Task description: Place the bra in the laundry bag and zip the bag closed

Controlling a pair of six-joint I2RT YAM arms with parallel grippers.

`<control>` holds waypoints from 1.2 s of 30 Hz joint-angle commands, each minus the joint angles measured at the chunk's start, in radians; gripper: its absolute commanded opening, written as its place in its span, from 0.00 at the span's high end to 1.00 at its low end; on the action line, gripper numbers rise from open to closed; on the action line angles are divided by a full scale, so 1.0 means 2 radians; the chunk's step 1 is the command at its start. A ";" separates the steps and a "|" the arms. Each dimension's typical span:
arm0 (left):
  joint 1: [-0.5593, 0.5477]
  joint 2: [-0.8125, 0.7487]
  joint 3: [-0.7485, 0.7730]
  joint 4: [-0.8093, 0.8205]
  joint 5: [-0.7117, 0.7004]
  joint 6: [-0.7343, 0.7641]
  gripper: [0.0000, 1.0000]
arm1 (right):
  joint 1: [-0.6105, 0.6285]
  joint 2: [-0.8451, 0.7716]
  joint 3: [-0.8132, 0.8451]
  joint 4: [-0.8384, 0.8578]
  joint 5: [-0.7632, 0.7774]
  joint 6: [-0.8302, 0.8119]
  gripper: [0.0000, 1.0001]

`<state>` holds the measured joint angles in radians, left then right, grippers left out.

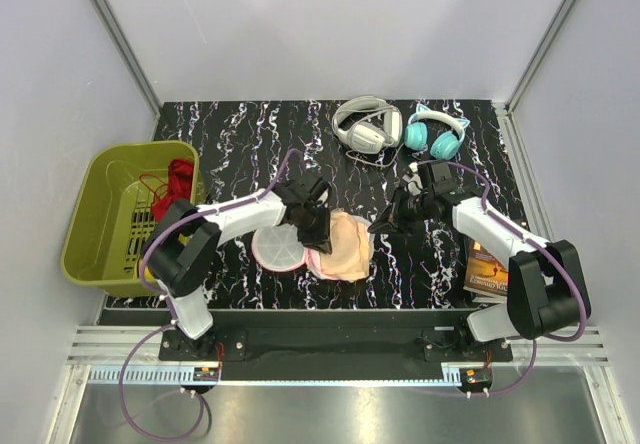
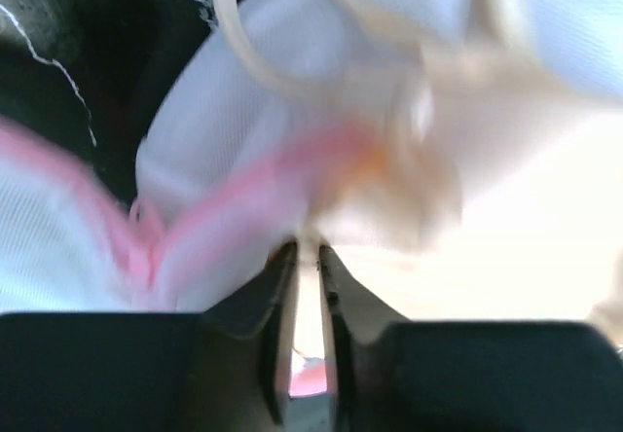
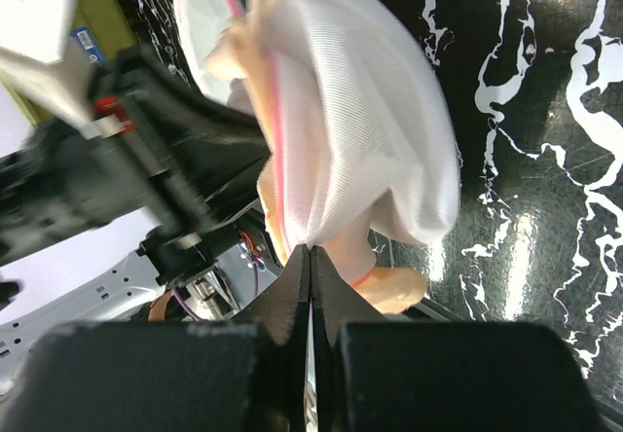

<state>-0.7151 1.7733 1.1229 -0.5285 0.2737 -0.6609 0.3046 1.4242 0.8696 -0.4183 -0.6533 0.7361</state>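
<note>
The laundry bag lies open at the table's middle. Its flat round half [image 1: 277,248] of white mesh with pink trim is on the left, and its other half [image 3: 370,111] is under the peach bra [image 1: 348,254]. My right gripper [image 3: 311,247] is shut on the edge of that mesh and holds it pulled up; it is at the bag's right side in the top view [image 1: 386,226]. My left gripper [image 2: 308,249] is nearly shut, pinching peach bra fabric [image 2: 506,208] right beside the pink zipper trim [image 2: 253,198]. A thin bra strap [image 2: 243,53] loops above.
An olive-green basket [image 1: 100,214] holding a dark red garment [image 1: 176,186] stands at the left. White headphones [image 1: 366,124] and teal headphones [image 1: 436,132] lie at the back. A book [image 1: 486,269] lies at the right by the right arm.
</note>
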 commanded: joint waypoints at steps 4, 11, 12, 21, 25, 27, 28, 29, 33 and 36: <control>-0.016 -0.027 0.071 -0.014 0.046 -0.017 0.79 | -0.004 0.004 0.031 -0.006 -0.002 0.002 1.00; -0.027 0.021 0.071 0.051 0.093 -0.060 0.82 | -0.004 -0.008 0.035 -0.003 -0.009 0.030 1.00; -0.027 0.037 0.070 0.062 0.094 -0.077 0.83 | -0.004 -0.010 0.035 -0.003 -0.011 0.039 1.00; -0.025 0.114 0.051 0.134 0.050 -0.096 0.87 | -0.013 -0.069 0.065 -0.087 0.015 0.072 1.00; -0.022 0.106 0.034 0.135 0.019 -0.088 0.87 | -0.022 -0.069 0.084 -0.115 0.008 0.077 1.00; -0.020 0.110 0.035 0.135 0.017 -0.080 0.87 | -0.022 -0.070 0.090 -0.126 -0.001 0.085 1.00; -0.020 0.110 0.035 0.129 0.010 -0.078 0.87 | -0.022 -0.075 0.093 -0.130 -0.001 0.087 1.00; -0.020 0.110 0.035 0.130 0.007 -0.075 0.86 | -0.023 -0.076 0.097 -0.135 0.000 0.086 1.00; -0.020 0.094 0.033 0.123 0.002 -0.053 0.86 | -0.023 -0.058 0.106 -0.149 0.014 0.019 1.00; -0.020 0.078 0.034 0.112 0.002 -0.043 0.84 | -0.023 -0.029 0.101 -0.143 0.026 -0.077 1.00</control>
<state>-0.7647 1.9709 1.2163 -0.2531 0.3859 -0.8204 0.2626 1.3113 1.0416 -0.6804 -0.6212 0.8066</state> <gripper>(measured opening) 0.156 0.009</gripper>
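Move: The left hand is at the left side of the bra, whose middle lies about 5 cm to its right, level with it, and 2 cm lower. The bag's flat round half is some 11 cm to this hand's left, level with it and 3 cm lower; the white headset is about 28 cm ahead, 10 cm right and 2 cm lower. From the right hand, the bra is about 6 cm left, 4 cm back and 9 cm below. The left hand hops about 8 cm right into the strapped bra; the right, still shut, rises 6.5 cm, off the bag edge. ##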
